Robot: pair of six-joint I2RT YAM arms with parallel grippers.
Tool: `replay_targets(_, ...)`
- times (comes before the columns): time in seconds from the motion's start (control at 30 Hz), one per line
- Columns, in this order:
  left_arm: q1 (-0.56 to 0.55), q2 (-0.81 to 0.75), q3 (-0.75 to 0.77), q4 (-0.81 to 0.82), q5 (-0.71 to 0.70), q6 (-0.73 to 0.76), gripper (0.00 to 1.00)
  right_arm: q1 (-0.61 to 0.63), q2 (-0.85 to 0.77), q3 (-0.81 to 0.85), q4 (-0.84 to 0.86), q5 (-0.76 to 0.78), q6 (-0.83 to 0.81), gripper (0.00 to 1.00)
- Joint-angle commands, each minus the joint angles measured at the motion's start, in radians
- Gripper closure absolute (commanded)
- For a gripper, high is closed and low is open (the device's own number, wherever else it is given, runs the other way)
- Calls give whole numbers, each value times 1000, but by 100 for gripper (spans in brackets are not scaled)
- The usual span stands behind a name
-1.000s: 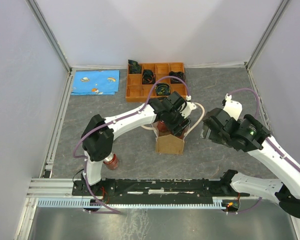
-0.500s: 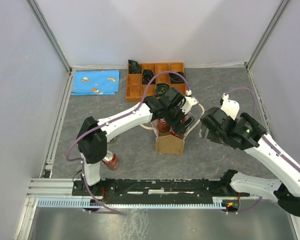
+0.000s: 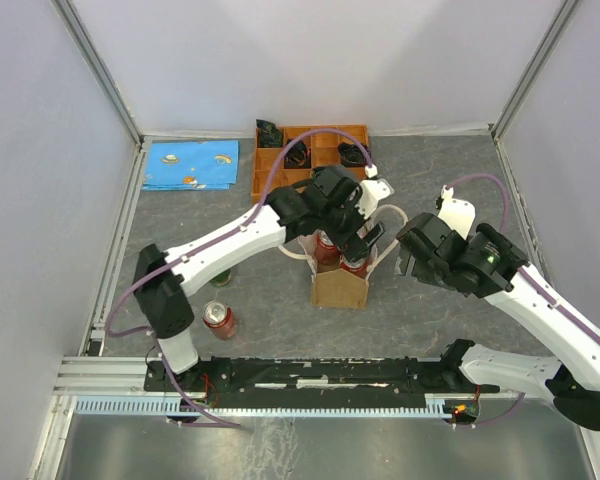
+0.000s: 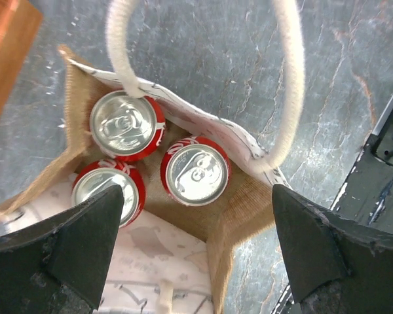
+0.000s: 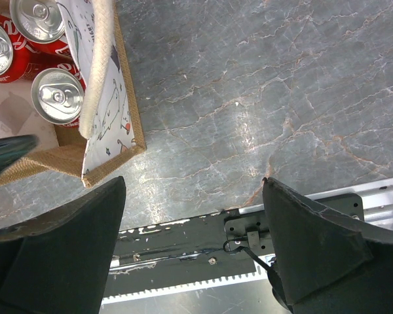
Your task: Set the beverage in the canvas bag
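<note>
The canvas bag (image 3: 340, 289) stands upright mid-table, its cream handles (image 4: 289, 78) looped outward. Three red beverage cans stand inside it (image 4: 126, 124) (image 4: 195, 170) (image 4: 105, 191). My left gripper (image 3: 366, 236) hovers just above the bag's mouth, open, with nothing between its fingers (image 4: 196, 212). My right gripper (image 3: 411, 258) hangs open and empty to the right of the bag, over bare table (image 5: 193, 190). In the right wrist view the bag's corner (image 5: 111, 140) and a can (image 5: 57, 95) show at the upper left. Another red can (image 3: 218, 319) stands on the table near the left arm's base.
An orange compartmented tray (image 3: 268, 183) with dark items sits behind the bag, partly hidden by the left arm. A blue patterned cloth (image 3: 190, 165) lies at the back left. A green object (image 3: 221, 279) peeks out by the left arm. The black base rail (image 5: 183, 239) runs along the near edge.
My left gripper has opened and lifted off a can now standing in the bag, and its arm has risen straight up. The right gripper has edged slightly left.
</note>
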Motion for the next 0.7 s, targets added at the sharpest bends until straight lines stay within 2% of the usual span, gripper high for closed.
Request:
replay_targets(0.0,25,-187,4,-6,-51,24,1,0,-13,35,22,24,-8,7)
replay_targets(0.1,92,-268,-28,-58,-48,12,1,0,-13,31,24,29,-9,7)
replay_targets(0.27,286,-329,-31,-224,-22,2,1,0,-6,15,52,22,-19,7)
replay_targets(0.4,430,-370,-56,-335,-74,45,1,0,8,12,68,10,-31,7)
replay_targets(0.53,517,-394,-84,-408,-153,116,1,0,19,6,87,-2,-45,6)
replay_targets(0.67,639,-421,-146,-427,-155,143,0,0,23,-2,98,-12,-55,6)
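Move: The left hand, empty and open, hangs over the bag with the can it has already let go about 11 cm straight below. The bottle stands roughly 33 cm to its left, level with it forward, some 9 cm lower. The last loose can is about 32 cm left and 13 cm back, and 11 cm down. From the right hand the bottle lies some 45 cm left, 5 cm ahead and 12 cm down. Touching nothing, the left hand leaves the cans in the bag and heads for the bottle: it first rises about 10 cm, then sweeps some 26 cm left and about 5 cm forward, sinking by roughly half of that rise at the end. The wrist swings about 30 degrees counter-clockwise; the fingers stay wide open. ##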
